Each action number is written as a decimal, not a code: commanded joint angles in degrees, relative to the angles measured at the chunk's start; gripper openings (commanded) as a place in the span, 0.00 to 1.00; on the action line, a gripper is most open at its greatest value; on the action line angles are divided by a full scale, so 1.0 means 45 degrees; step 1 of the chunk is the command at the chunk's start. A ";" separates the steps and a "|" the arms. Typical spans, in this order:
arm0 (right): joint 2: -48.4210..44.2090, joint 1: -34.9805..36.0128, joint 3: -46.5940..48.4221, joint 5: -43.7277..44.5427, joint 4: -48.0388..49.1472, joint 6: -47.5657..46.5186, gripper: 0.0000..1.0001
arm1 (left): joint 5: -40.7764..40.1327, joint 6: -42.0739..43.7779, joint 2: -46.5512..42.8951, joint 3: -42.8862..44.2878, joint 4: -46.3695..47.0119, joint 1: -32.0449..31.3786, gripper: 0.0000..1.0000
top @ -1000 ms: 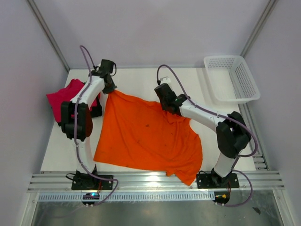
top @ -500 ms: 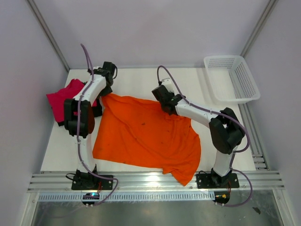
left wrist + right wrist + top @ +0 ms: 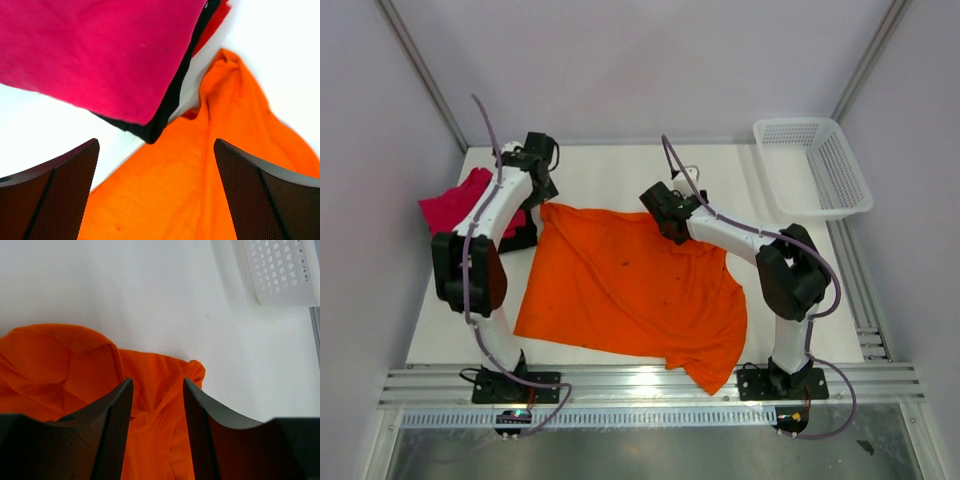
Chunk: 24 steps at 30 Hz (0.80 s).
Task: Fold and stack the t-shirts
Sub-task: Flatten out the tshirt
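Observation:
The orange t-shirt (image 3: 620, 290) lies spread flat across the middle of the table. My left gripper (image 3: 542, 190) hovers open over its far left corner, and in the left wrist view the wide jaws (image 3: 156, 145) frame orange cloth (image 3: 200, 190) without touching it. My right gripper (image 3: 660, 212) is at the shirt's far right edge. Its fingers (image 3: 157, 382) stand apart, with nothing between them. The folded magenta t-shirt (image 3: 460, 205) (image 3: 100, 55) rests on the black t-shirt (image 3: 525, 238) (image 3: 165, 120) at the left.
A white mesh basket (image 3: 815, 165) (image 3: 280, 265) stands at the far right corner of the table. Grey walls close in the left and right sides. The arm bases sit on the metal rail at the near edge.
Both grippers have opened and let go of the orange t-shirt's far edge. The cloth has dropped flat and settled, and the left arm has swung slightly left.

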 commanded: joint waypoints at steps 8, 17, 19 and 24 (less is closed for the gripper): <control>-0.3080 0.0093 -0.2508 -0.2743 0.0089 0.0595 0.48 | 0.1597 0.0430 -0.3319 -0.2550 0.0621 -0.0970 0.99; -0.5445 0.0894 -0.3587 -0.5579 0.0209 0.0828 0.48 | 0.3511 -0.0175 -0.1350 -0.4621 0.0991 -0.1772 0.99; -0.5504 0.0875 -0.3724 -0.6068 0.0151 0.1061 0.48 | 0.3629 -0.0331 -0.0918 -0.4662 0.1089 -0.1986 0.99; -0.5271 0.0894 -0.4582 -0.6187 0.0500 0.1472 0.48 | 0.3786 -0.0488 0.0059 -0.4447 0.1031 -0.2377 0.99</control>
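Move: The left hand hovers beside the orange t-shirt's far-left corner, which lies about 2 cm ahead, 5 cm right and 13 cm below. Its goal, the crease in the shirt's left part, is roughly 12 cm back, 9 cm right and 13 cm down; the red stack is level with the hand, some 9 cm left. For the right hand, the shirt's right half lies about 12 cm back, 3 cm left and 10 cm down, its right shoulder 5 cm back and 5 cm right. Arcing up about 5 cm, then down some 16 cm, the open left hand swings back and right from beside the stack to low over the left crease, tipping its fingers steeper. The right hand, half open, draws back about 10 cm and a little left above the shirt's right half, ending near its starting height, its left side rolling up some 25 degrees while turning counter-clockwise. ##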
